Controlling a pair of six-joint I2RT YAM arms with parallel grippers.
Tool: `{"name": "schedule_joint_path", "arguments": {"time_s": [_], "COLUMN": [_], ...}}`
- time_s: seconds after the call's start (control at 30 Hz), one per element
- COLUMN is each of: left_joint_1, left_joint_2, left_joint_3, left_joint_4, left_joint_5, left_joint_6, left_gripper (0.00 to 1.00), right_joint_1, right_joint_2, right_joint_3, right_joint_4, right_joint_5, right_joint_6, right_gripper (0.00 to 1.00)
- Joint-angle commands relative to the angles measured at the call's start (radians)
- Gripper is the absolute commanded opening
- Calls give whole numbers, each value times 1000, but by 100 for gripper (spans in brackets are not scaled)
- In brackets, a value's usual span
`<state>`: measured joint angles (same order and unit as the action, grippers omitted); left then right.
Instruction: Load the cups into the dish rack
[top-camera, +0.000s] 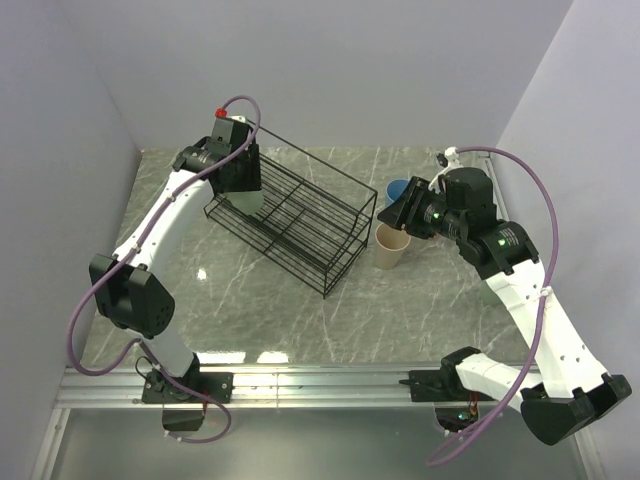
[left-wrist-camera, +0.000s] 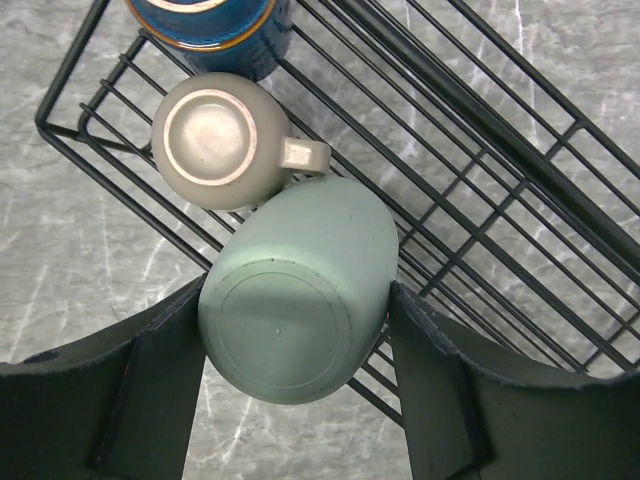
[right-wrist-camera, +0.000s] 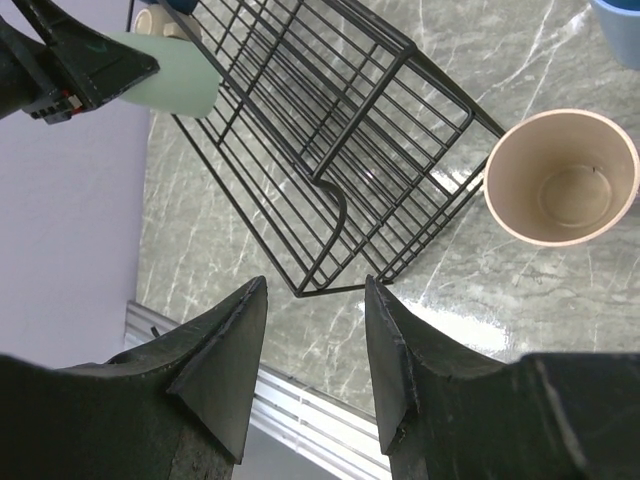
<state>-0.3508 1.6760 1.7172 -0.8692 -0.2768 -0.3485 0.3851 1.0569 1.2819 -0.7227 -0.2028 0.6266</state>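
My left gripper is shut on a pale-green cup, held upside down with its base toward the wrist camera. The cup hangs over the edge of the black wire dish rack, close beside an upturned tan handled mug. A dark navy mug stands past that one in the rack. From above, the left gripper is at the far-left end of the rack. My right gripper is open and empty, hovering by a beige cup and a blue cup that stand on the table.
The beige cup stands just off the rack's right end, the blue cup behind it, with the right gripper above them. Grey walls close in the marble table at the left, back and right. A metal rail runs along the near edge.
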Motion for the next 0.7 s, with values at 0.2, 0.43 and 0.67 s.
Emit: {"name": "schedule_joint_path", "arguments": {"time_s": [0.2,0.43,0.67], "left_joint_1": [-8,-13,-14], "left_joint_2": [-31,-55,-102], "left_joint_3": [16,45,62], "left_joint_4": [-37,-62,-74], "left_joint_5": [-76,-85,-94], "left_joint_6": [14,-3,-44], "left_gripper": [84,97,99], "right_joint_1": [-11,-9,-8], "right_joint_2": [-20,-21,-15], "right_joint_3": [-7,-18,3], "right_joint_4": [5,11,-30], "right_joint_5": [-3,-7,46], "right_joint_6": [-27,-25,-45], "right_gripper": [51,51,51]}}
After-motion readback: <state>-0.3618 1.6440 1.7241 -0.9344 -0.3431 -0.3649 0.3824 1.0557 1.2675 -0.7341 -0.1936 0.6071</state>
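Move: The green cup is already in the rack between the left gripper's fingers, its middle about 2 cm ahead and 3 cm below. Some 9 cm ahead of this hand and 4 cm to its left is the grey mug, 5 cm below; the dark-blue cup lies about 14 cm ahead, 4 cm left and 5 cm below. From the right hand, the green cup is roughly 16 cm ahead, 31 cm left and 10 cm lower. Hold the left gripper over the rack and spread its fingers wide to let go of the green cup. As they open, ease the hand back and to the left, away from the cup and mug, then lift slightly at the end, some 2 cm in all, with the wrist nearly unchanged. ##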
